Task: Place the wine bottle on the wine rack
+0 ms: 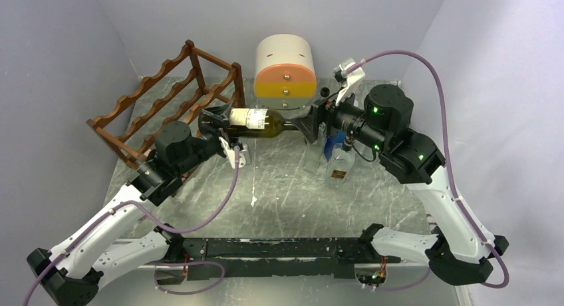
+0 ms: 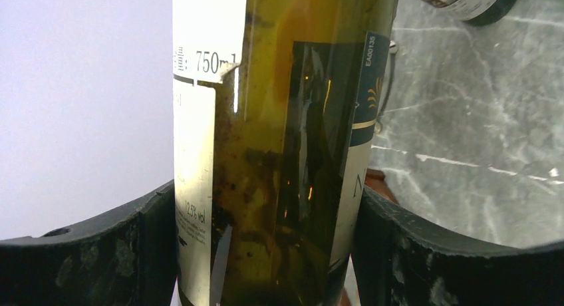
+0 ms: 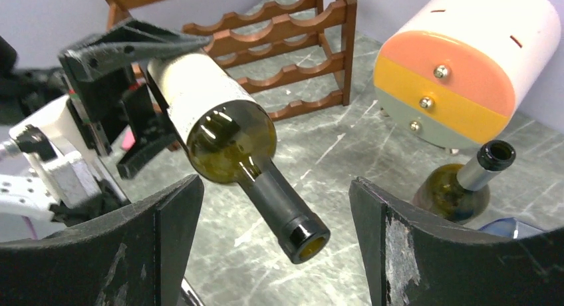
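Note:
The wine bottle, olive-green glass with a cream label, hangs level above the table, neck pointing right. My left gripper is shut on its body; in the left wrist view both fingers press the bottle at the label. My right gripper stands open around the neck without touching it; the right wrist view shows the bottle's mouth free between the wide-apart fingers. The reddish-brown wine rack stands at the back left, just behind the bottle's base, also seen in the right wrist view.
A cream-and-orange rounded drawer box stands at the back centre, right behind the bottle. Under my right gripper stand a clear glass bottle and a green open bottle. Grey walls close in on both sides.

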{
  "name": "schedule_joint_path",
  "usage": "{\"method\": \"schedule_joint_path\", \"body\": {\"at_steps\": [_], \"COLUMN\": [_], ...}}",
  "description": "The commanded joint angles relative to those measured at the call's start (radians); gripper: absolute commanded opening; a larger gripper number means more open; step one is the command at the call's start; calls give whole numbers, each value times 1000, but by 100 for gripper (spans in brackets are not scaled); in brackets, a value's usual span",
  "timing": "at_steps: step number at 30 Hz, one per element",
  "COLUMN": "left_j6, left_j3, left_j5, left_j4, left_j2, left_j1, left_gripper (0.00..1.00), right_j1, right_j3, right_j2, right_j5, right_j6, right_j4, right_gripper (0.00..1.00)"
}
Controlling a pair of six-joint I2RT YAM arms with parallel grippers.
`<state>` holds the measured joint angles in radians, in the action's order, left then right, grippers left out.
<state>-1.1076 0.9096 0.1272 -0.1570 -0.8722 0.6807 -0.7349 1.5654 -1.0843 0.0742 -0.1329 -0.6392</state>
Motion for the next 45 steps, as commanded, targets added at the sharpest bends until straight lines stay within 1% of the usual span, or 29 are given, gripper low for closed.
{"method": "schedule_joint_path", "body": {"at_steps": [1, 5, 8, 11, 15, 19, 23, 24, 26, 28, 29, 30, 31, 32, 34, 36, 38, 43, 44, 45], "left_j6": [-159, -210, -241, -261, -313, -323, -323, -325, -329, -333, -338, -344, -352, -359, -371, -383, -392, -382, -378, -376], "left_j3": [29, 9, -1, -2, 1, -11, -10, -14, -23, -29, -33, -38, -43, -44, -41, -32, -31, -20, -20, -22], "left_j5": [-4, 10, 14, 32, 67, 85, 115, 119, 126, 128, 125, 122, 120, 116, 113, 104, 96, 97, 100, 99], "left_j4": [143, 135, 139, 138, 82, 74, 46, 44, 48, 55, 63, 73, 86, 95, 98, 94, 99, 93, 93, 95], "left_j2": [50, 54, 49, 41, 37, 46, 55, 58, 61, 60, 57, 55, 53, 51, 43, 37, 34, 33, 34, 36], "left_j1": [5, 4, 4, 4, 4, 5, 5, 5, 5, 5, 5, 5, 5, 4, 4, 4, 5, 4, 4, 3], "left_gripper": [7, 7, 7, 7, 7, 7, 7, 7, 7, 7, 7, 7, 7, 7, 7, 7, 7, 7, 7, 7], "right_j1": [-3, -3, -3, -3, -5, -13, -43, -47, -52, -57, -62, -65, -69, -72, -77, -80, -86, -106, -110, -113], "right_j3": [34, -7, -43, -65, -33, -43, -120, -133, -139, -133, -127, -122, -118, -119, -123, -123, -122, -131, -134, -134], "right_j2": [-5, -4, -8, -27, -96, -157, -137, -131, -135, -150, -161, -170, -178, -183, -189, -197, -205, -209, -207, -206], "right_j5": [32, 57, 80, 134, 236, 315, 332, 336, 361, 375, 372, 364, 352, 342, 335, 338, 340, 332, 331, 335], "right_j6": [144, 202, 216, 246, 293, 318, 336, 333, 329, 322, 321, 316, 311, 307, 300, 289, 282, 296, 298, 300], "right_j4": [-104, -160, -161, -163, -207, -245, -229, -220, -214, -216, -219, -220, -218, -213, -196, -188, -189, -208, -209, -209], "right_gripper": [85, 85, 85, 85, 81, 77, 71, 67, 64, 62, 62, 66, 72, 76, 77, 76, 70, 45, 36, 30]}}
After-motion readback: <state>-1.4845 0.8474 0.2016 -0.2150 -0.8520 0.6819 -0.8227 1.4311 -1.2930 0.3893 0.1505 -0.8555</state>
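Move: The wine bottle's neck, the bottle lying level in the left fingers, is about 6 cm to the right hand's left, some 2 cm ahead and 7 cm below. From the left hand the neck is some 17 cm right, 2 cm back, at the same height. Beyond the neck, a second wine bottle stands about 20 cm ahead of the right hand and 4 cm right; a clear bottle is 6 cm ahead and 2 cm right, both roughly 25 cm below that hand. The wine bottle's neck is what the open right hand goes for: it sinks some 16 cm, easing left and back about 5 cm each and turning counter-clockwise, then closes its fingers around the neck just past the shoulder. The left hand keeps its grip on the body, rises slightly, then sinks to end about 2 cm lower, rolling some 20 degrees so the neck dips and swings back. ##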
